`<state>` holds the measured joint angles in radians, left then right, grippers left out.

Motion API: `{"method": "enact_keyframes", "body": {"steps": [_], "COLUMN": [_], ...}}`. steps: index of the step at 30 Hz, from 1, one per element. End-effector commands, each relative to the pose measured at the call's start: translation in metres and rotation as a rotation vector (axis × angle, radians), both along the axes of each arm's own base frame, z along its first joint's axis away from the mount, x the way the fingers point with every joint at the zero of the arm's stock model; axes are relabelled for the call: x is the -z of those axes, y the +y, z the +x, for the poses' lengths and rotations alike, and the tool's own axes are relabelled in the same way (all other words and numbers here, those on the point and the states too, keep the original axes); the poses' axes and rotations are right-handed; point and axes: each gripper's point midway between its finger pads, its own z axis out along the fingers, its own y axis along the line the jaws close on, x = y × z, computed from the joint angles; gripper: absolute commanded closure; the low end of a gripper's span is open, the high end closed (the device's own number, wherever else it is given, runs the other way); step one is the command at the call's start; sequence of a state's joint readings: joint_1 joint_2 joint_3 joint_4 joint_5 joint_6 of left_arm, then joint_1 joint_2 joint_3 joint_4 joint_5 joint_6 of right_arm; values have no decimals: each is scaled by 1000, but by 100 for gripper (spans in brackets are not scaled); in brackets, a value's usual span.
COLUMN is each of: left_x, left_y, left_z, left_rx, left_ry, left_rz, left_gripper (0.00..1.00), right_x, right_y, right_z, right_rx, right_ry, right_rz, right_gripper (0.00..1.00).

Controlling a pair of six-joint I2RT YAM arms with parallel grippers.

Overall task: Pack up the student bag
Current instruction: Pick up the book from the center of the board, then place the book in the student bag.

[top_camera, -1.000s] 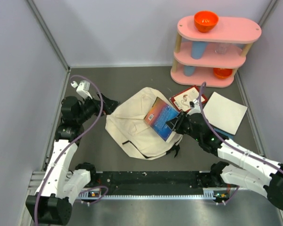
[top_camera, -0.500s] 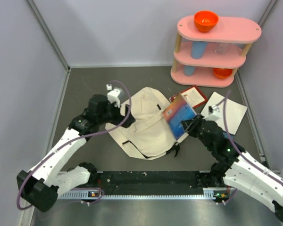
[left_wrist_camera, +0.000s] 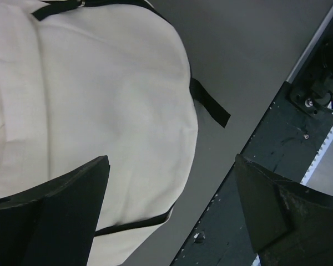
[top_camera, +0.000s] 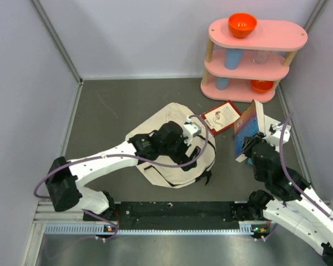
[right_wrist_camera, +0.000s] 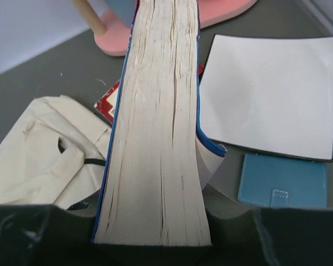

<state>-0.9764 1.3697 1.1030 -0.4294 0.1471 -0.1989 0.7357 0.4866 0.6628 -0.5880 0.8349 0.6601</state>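
The student bag [top_camera: 155,145] is a cream canvas backpack with black straps, lying flat mid-table. My left arm reaches across it, and my left gripper [top_camera: 175,145] hovers over its right side. In the left wrist view the left gripper [left_wrist_camera: 171,160] is open with nothing between its fingers, above the bag [left_wrist_camera: 100,83] near its rounded edge. My right gripper [top_camera: 250,148] is shut on a thick blue-covered book [top_camera: 246,128], held upright on edge to the right of the bag. The right wrist view shows the book's page edge [right_wrist_camera: 155,122] filling the gap in the right gripper [right_wrist_camera: 152,221].
A pink three-tier shelf [top_camera: 255,55] with an orange bowl [top_camera: 242,24] stands at the back right. A red-edged booklet [top_camera: 222,116] lies in front of it. A white pad [right_wrist_camera: 272,94] and a blue case [right_wrist_camera: 283,180] lie right of the book. A black rail [left_wrist_camera: 277,144] runs along the near edge.
My left arm has swung from the table's left side to over the bag. My right gripper has carried the book off the bag to the right and stood it upright.
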Motion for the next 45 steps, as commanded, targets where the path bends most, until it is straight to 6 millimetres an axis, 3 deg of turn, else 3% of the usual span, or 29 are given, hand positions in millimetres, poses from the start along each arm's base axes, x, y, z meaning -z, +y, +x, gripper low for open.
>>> {"method": "enact_keyframes", "body": {"steps": [1,4,10,11,15,20,25,29,32,35,39,44,45], "left_x": [-10,-1,41,58,78,82,94,91,93,98,85,28,16], "left_y": [-35,-59,-80,-78,-74,-64,-66,-77,-81,-81,-73,-47,-35], "left_z": [-2,-17,-24,-20,-6,19,27,20,17,15,21,40,58], "left_rx": [22,36,49,33,-40,-151,-124,-65,-56,-55,-83,-144,-185], "left_ry": [-22,40,36,46,28,-59,-98,-55,-35,0,2,28,36], "left_rz": [-50,-75,45,91,174,233,282,237,225,219,192,29,-18], "left_gripper": [2,2,5,10,31,34,41,44,64,98,100,100,100], "right_x": [-83,-88,-89,-87,-81,-78,-73,-69,-67,-67,-69,-73,-75], "right_y": [-32,-37,-40,-39,-37,-35,-34,-32,-34,-36,-37,-26,-22], "right_z": [-6,-10,-14,-14,-13,-13,-12,-13,-14,-15,-16,-16,-16], "right_rx": [121,129,132,128,123,119,119,113,116,121,123,62,40], "right_ry": [-237,-251,-245,-244,-236,-232,-225,-224,-228,-230,-235,-228,-226], "right_rz": [102,100,119,122,131,136,142,158,164,164,164,184,193], "right_gripper": [100,100,100,100,100,100,100,100,100,100,100,100,100]}}
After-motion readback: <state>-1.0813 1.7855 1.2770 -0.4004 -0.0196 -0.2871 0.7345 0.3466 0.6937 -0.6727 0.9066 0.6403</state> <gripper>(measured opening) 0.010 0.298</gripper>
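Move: The bag's near right edge, by the black zip, lies about 7 cm to the right of the open left hand, 1 cm ahead and some 12 cm below. The black strap is 7 cm nearer the base than that edge; the red book is about 15 cm beyond it and 6 cm farther right. From the right hand, holding the blue book, the edge is roughly 18 cm left, 3 cm back and 17 cm down; the white board is 6 cm ahead, 6 cm right and 23 cm below. The bag's edge by the zip is pinched by the left hand, which sinks about 11 cm while going 6 or 7 cm right, first a little back and then forward again, rolling some 15 degrees left side up; its wide-open fingers shut on the cloth and begin to lift. The right hand keeps hold of the blue book, shifting about 3 cm right and up, away from the bag, then easing slightly down. ##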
